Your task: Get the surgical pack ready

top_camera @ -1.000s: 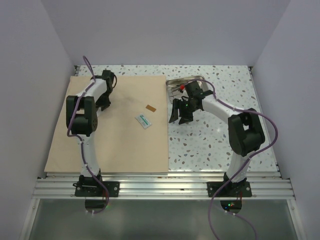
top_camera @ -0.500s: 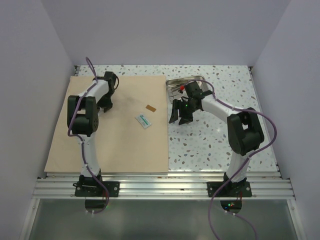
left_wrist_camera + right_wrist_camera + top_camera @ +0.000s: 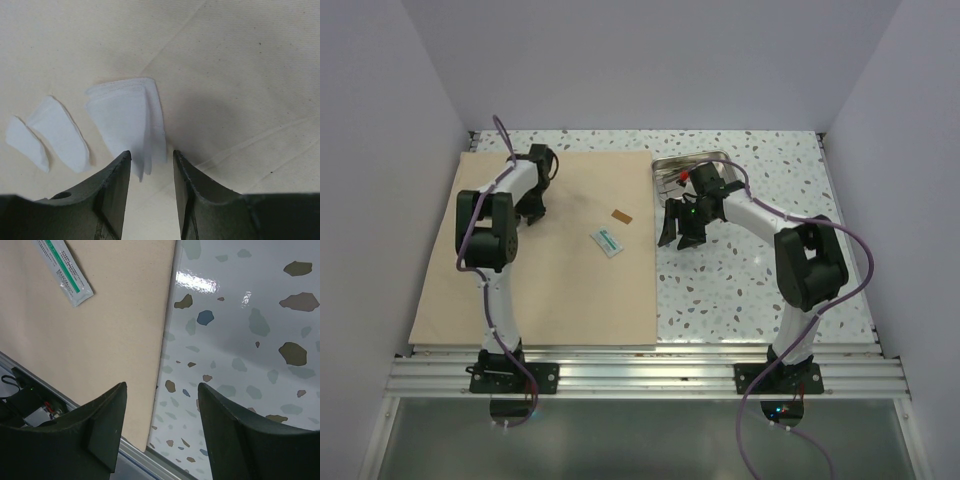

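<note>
The tan wrap sheet lies flat on the left half of the table. The shiny steel tray stands just off its far right corner, with small instruments in it. My left gripper hangs open over the sheet's far left part. In the left wrist view the left gripper has nothing between its fingers, and a folded white gauze lies on the sheet just ahead of them. My right gripper stands open and empty over the sheet's right edge, near the tray.
A green-striped packet and a small brown piece lie on the sheet. Two smaller white pieces lie left of the gauze. Speckled tabletop shows at the right. Walls close in three sides; a metal rail runs along the front.
The left arm has shifted slightly to the right over the sheet. The right arm has not moved.
</note>
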{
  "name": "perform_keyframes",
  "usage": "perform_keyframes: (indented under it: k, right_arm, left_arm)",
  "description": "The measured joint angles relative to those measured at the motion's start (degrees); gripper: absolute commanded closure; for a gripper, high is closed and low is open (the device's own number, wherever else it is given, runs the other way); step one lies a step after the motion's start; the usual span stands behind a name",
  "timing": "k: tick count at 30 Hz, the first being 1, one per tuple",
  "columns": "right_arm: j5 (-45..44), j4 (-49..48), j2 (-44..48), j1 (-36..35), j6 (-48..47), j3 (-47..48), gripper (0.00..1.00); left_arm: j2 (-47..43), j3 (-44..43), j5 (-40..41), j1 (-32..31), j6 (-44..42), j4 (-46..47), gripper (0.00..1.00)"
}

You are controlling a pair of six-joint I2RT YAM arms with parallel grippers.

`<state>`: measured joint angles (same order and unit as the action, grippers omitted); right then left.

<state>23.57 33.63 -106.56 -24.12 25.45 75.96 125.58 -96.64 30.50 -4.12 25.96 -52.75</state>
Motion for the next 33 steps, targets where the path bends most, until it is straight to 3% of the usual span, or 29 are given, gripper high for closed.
perform_keyframes:
  k: [8,17,23,25,33]
  right_arm:
    - [0.0,0.0,0.0,0.0,0.0,0.2,0.37]
    - [0.0,0.0,0.0,0.0,0.0,0.3,0.37]
    - [0.0,0.0,0.0,0.0,0.0,0.3,0.37]
    - [0.0,0.0,0.0,0.0,0.0,0.3,0.37]
    - [0.0,0.5,0.0,-0.3,0.0,2.5,0.36]
  left_arm:
    - [0.0,0.0,-0.2,0.0,0.0,0.3,0.61]
    - [0.2,0.0,-0.5,0.2,0.0,1.1,0.75]
    - [0.4,0.0,-0.9,0.3,0.0,1.4,0.89]
    - [0.4,0.0,-1.0,0.3,0.0,1.4,1.0]
    - [0.1,0.0,-2.3,0.4,0.0,1.3,1.0]
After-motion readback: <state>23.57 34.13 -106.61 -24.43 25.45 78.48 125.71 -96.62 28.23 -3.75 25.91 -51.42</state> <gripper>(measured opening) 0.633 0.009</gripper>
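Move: The folded white gauze lies almost under the left hand, its middle about 2 cm to the left, 1 cm ahead and 1 cm below, with its loose near corner between the fingertips. A second gauze sits roughly 6 cm left and 2 cm back, with another narrow white piece some 9 cm left and 4 cm back, both about 1 cm lower. From the right hand the folded gauze is about 39 cm left, 11 cm ahead and 6 cm below. The left hand stays almost in place with its fingers pointing down and to the left, easing about half a centimetre forward and a touch lower as the part-open fingers close fully, and they pinch the near corner of the folded gauze between their tips. Late on, the right hand, open and empty, starts to rise off its waiting spot, going up by 1 to 1.5 cm and slightly forward and left. ##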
